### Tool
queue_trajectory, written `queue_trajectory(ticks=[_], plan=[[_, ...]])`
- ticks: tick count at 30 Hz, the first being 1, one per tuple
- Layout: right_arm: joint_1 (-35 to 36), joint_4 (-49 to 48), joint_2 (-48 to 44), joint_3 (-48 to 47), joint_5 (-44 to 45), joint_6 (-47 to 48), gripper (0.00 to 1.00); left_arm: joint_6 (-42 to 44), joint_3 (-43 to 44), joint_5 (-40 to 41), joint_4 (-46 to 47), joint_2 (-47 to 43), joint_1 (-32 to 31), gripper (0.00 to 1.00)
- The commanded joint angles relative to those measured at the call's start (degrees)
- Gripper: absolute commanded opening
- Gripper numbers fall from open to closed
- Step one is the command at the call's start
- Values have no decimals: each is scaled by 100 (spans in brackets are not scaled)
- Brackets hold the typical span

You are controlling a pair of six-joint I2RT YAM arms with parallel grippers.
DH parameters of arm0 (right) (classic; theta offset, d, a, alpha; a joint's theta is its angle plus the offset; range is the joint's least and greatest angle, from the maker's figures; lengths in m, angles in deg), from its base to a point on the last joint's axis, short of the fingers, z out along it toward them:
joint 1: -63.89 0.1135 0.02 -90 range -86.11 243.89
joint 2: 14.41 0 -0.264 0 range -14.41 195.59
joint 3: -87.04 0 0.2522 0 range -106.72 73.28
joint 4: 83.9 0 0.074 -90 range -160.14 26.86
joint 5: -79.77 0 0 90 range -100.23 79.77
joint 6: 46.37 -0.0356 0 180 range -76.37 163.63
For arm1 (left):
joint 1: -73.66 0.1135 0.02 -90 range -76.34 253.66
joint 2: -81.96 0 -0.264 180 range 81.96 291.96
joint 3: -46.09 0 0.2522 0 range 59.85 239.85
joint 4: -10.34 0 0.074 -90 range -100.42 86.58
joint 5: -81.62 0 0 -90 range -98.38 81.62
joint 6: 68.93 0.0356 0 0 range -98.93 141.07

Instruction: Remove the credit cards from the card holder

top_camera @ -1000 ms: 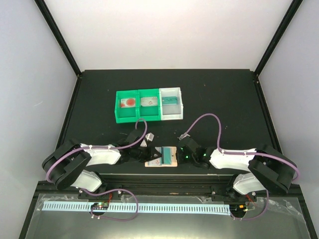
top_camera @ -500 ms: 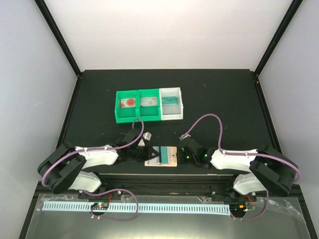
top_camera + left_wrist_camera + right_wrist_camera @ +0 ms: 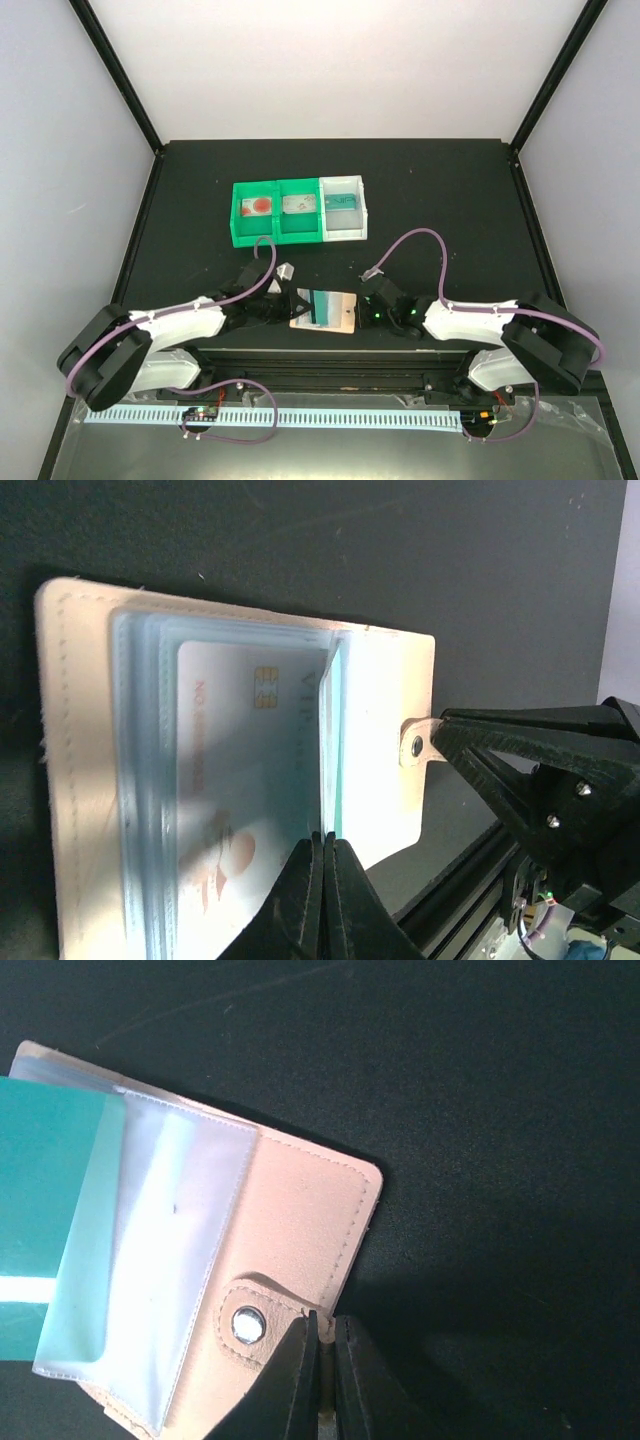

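Note:
The tan card holder [image 3: 343, 318] lies open at the table's near edge, between my two grippers. My left gripper [image 3: 323, 838] is shut on the edge of a teal credit card [image 3: 336, 740] that stands on edge in the clear sleeves. In the right wrist view that teal card [image 3: 45, 1190] sticks out of a sleeve to the left. A pale card with a chip [image 3: 250, 770] sits flat in a sleeve. My right gripper [image 3: 324, 1322] is shut on the holder's [image 3: 300, 1220] edge beside the snap tab [image 3: 246, 1324].
A green-and-white three-compartment bin tray [image 3: 275, 237] stands farther back, with a teal card [image 3: 342, 201] in its white compartment and small items in the green ones. The black frame rail [image 3: 320, 355] runs just in front of the holder.
My left arm has moved slightly higher and to the left. More of the teal card shows above the holder. The right gripper has stayed where it was.

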Motion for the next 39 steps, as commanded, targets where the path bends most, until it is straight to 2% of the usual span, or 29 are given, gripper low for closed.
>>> queue_trajectory(ticks=[1, 6, 10, 15, 20, 25, 29, 32, 34, 39], plan=[[-36, 226, -154, -51, 192, 127, 7, 163, -25, 347, -362, -352, 71, 2], [-36, 472, -453, -203, 194, 152, 11, 430, 14, 612, -625, -799, 97, 2], [-36, 830, -762, -423, 183, 141, 18, 941, 38, 962, -690, -1224, 99, 2], [-36, 1086, -1129, -687, 30, 337, 25, 1437, 144, 894, -741, -1796, 100, 2], [-36, 1344, -1545, -1010, -67, 638, 27, 1824, 60, 854, -672, -2475, 86, 2], [-36, 604, -2145, -843, -367, 1812, 30, 1886, -36, 714, -665, -3013, 94, 2], [-36, 546, -2495, -1002, -275, 2623, 31, 2226, 36, 390, -652, -3048, 95, 2], [-41, 859, -2640, -1329, -259, 2851, 33, 2334, 153, 154, -680, -3022, 101, 2], [-27, 798, -2729, -1353, -538, 3400, 35, 2057, 220, 5, -598, -3030, 95, 2], [-6, -607, -3578, -402, -1668, 5331, 36, 931, 528, -72, -818, -2713, 107, 2]])
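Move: The teal card, gripped by its left edge, has its middle about 3 cm right of the left hand and 1 cm back. The open card holder's middle lies 4 cm right and 2 cm back of that hand, 3 cm below; the white compartment is some 24 cm ahead and 9 cm right. From the right hand, at the holder's clasp tab, the card is roughly 9 cm left and 2 cm ahead, the holder's middle 8 cm left and 1 cm ahead. Lifting the teal card up off the holder, the left hand keeps its pinch and rises about 12 cm, first easing a little left and forward, fingers swinging forward and up. The right hand lets go of the clasp tab and climbs faster, about 22 cm and slightly left, opening its fingers partway and turning them up to face left and forward, above and to the right of the card. ##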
